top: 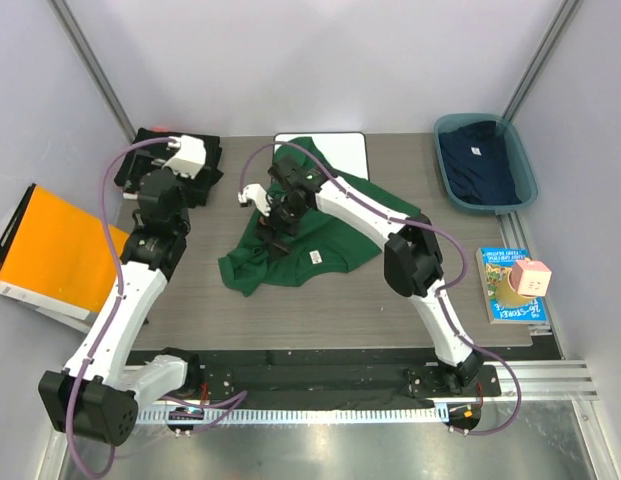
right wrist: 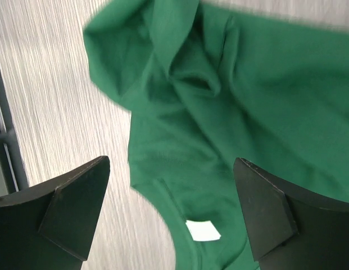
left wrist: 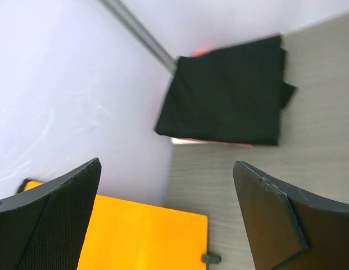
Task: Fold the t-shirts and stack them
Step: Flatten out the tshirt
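A dark green t-shirt lies crumpled in the middle of the table, its upper edge over a white board. My right gripper hovers open over its left part. In the right wrist view the green cloth and its white neck label show between the wide-apart jaws of that gripper. Black folded t-shirts sit at the back left. My left gripper is open beside them, holding nothing. From the left wrist, the black stack lies beyond the gripper. A navy t-shirt lies in a bin.
The blue bin stands at the back right. An orange folder leans off the table's left side and also shows in the left wrist view. A book with a pink cube lies at the right edge. Walls close in on both sides.
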`<action>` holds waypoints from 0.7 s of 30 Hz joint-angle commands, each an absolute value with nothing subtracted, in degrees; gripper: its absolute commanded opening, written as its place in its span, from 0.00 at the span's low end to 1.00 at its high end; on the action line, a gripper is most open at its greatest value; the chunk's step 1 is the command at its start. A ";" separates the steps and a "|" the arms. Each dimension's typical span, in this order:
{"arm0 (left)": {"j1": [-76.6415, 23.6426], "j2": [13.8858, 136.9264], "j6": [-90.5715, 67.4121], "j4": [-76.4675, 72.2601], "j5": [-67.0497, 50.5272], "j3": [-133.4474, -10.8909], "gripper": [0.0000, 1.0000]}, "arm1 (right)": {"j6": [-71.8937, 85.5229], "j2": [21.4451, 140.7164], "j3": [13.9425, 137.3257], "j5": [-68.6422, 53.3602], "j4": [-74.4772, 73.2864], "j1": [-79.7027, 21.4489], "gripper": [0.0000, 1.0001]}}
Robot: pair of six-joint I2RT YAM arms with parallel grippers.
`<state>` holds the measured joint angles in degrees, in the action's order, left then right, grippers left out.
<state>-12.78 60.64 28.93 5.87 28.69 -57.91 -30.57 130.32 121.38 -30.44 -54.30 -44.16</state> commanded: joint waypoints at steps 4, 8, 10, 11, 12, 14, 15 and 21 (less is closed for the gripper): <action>-8.35 59.76 29.26 -4.30 33.05 -61.17 1.00 | -26.90 134.55 135.25 -35.42 -52.13 -47.98 0.97; -5.81 59.77 30.85 -6.32 32.35 -61.17 1.00 | -25.49 137.01 135.53 -35.95 -47.91 -49.39 0.98; -5.10 59.24 32.16 -8.25 32.08 -60.56 1.00 | -24.70 137.90 135.88 -36.47 -46.32 -49.83 0.98; -4.66 59.15 33.04 -9.13 32.17 -60.12 1.00 | -24.44 138.34 136.23 -36.74 -45.97 -49.83 0.98; -4.48 58.98 34.09 -10.45 32.52 -59.94 1.00 | -24.09 139.30 136.67 -37.43 -45.62 -49.92 0.98; -4.13 58.80 35.06 -11.33 32.69 -59.41 1.00 | -23.30 140.01 137.81 -38.23 -45.09 -50.27 0.99; -4.04 58.71 35.42 -12.21 32.78 -59.15 1.00 | -22.94 140.44 137.81 -38.41 -44.04 -50.45 0.99; -4.13 57.57 37.00 -13.80 32.43 -58.10 1.00 | -20.05 142.38 136.15 -40.16 -41.23 -52.12 0.99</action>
<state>-4.43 59.29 35.40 -8.47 31.92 -58.65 -23.14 142.54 135.04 -37.28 -45.74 -51.31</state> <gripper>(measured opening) 0.996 0.992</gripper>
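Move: Back and to the left of the right hand lies the bunched near-left end of the green t-shirt, about 9 cm left, 6 cm back and roughly 8 cm below. The white neck label lies some 9 cm right of that hand and 2 cm back; the white board's middle is about 14 cm ahead and 10 cm right, partly under the shirt. From the raised left hand, the bunched end is some 11 cm right, 12 cm back and 29 cm lower. Sweeping left about 10 cm in a shallow hop, the open right hand first rises some 3 cm and then sinks again while easing back 3 cm, ending over the bunched end of the green shirt with its tips swung about 10 degrees farther up to the left. Meanwhile the empty, open left hand climbs away, about 7 cm up and 6 cm left, tilting its fingers up and turning counter-clockwise. ##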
